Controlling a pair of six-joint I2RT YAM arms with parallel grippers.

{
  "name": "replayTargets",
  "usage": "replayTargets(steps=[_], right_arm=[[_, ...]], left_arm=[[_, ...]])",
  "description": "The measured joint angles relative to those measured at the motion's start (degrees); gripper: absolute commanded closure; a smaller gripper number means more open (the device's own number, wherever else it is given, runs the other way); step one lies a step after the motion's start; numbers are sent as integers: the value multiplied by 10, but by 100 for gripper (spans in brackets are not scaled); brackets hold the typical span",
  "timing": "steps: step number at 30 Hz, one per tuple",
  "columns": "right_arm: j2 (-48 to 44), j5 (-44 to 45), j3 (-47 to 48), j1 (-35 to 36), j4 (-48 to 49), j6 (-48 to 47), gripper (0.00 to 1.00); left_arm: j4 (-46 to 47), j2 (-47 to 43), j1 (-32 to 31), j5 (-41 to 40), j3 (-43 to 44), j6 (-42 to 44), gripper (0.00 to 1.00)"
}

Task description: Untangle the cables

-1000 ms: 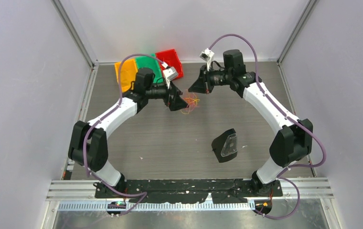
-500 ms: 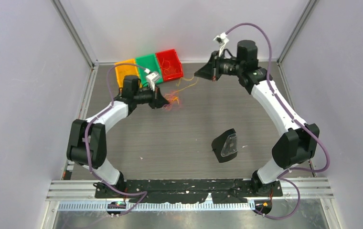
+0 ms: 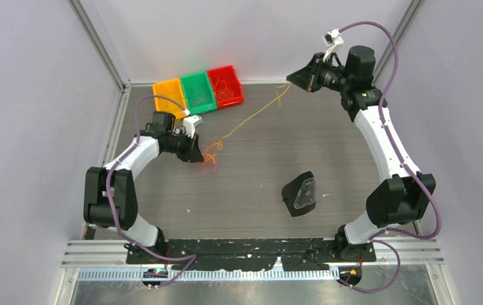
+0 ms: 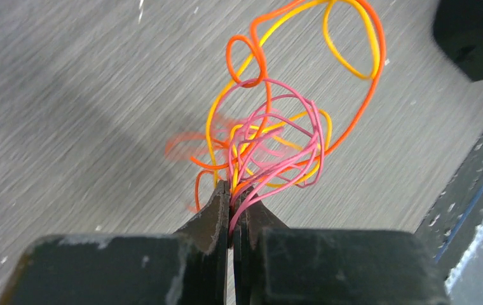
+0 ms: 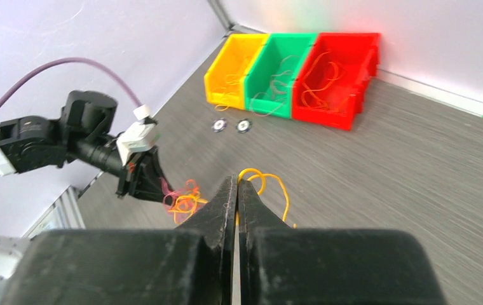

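Note:
The cables form a small tangle of thin pink, orange and yellow wires hanging just off my left gripper, which is shut on their base. From above, that tangle sits left of centre at the tip of the left gripper. One long yellow cable runs from the tangle to the back right, where my right gripper is raised. In the right wrist view the right gripper is shut on this yellow cable, which loops just beyond the fingertips.
Orange, green and red bins stand in a row at the back left, with thin wires inside. A black object with a clear face lies right of centre. Two small round discs lie before the bins.
My left gripper has shut on the tangle and drawn it left and nearer. The right gripper has moved up and back right, pulling the yellow cable out long.

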Motion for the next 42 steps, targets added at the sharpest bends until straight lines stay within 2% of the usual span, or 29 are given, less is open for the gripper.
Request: replayTargets(steps=[8, 19, 23, 27, 31, 38, 42], right_arm=[[1, 45, 53, -76, -8, 3, 95], [7, 64, 95, -111, -41, 4, 95], [8, 65, 106, -114, -47, 5, 95], [8, 73, 108, -113, -29, 5, 95], [8, 100, 121, -117, -10, 5, 95], [8, 131, 211, -139, 23, 20, 95], [5, 150, 236, -146, 40, 19, 94]], left_arm=[[-75, -2, 33, -72, -20, 79, 100], [-59, -3, 38, -72, -19, 120, 100], [-59, 0, 38, -68, -8, 122, 87], [-66, 0, 39, -67, 1, 124, 80], [-87, 5, 42, -103, 1, 135, 71], [-110, 24, 53, -160, 2, 151, 54], [-115, 24, 56, -185, 1, 156, 53]])
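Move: The left hand holds the cable tangle, whose bunch sticks out about 3 cm to its right, 1 cm ahead and 3 cm below. From the right hand, which grips the yellow cable's end, that bunch is about 25 cm left, 10 cm back and 29 cm lower. From the left hand, the two metal discs lie some 17 cm ahead and 9 cm left; the red bin is about 34 cm ahead and 8 cm right, both some 8 cm below. Up and to its right, away from the left hand, the right hand draws the pinched yellow cable, about 19 cm up and 15 cm right, turning clockwise and tipping upward. Still gripping the tangle at first, the left hand pulls left and down about 5 cm, pauses, rises slightly, then opens about halfway and backs off farther left and down, its fingers tilting some 20 degrees towards the table. ##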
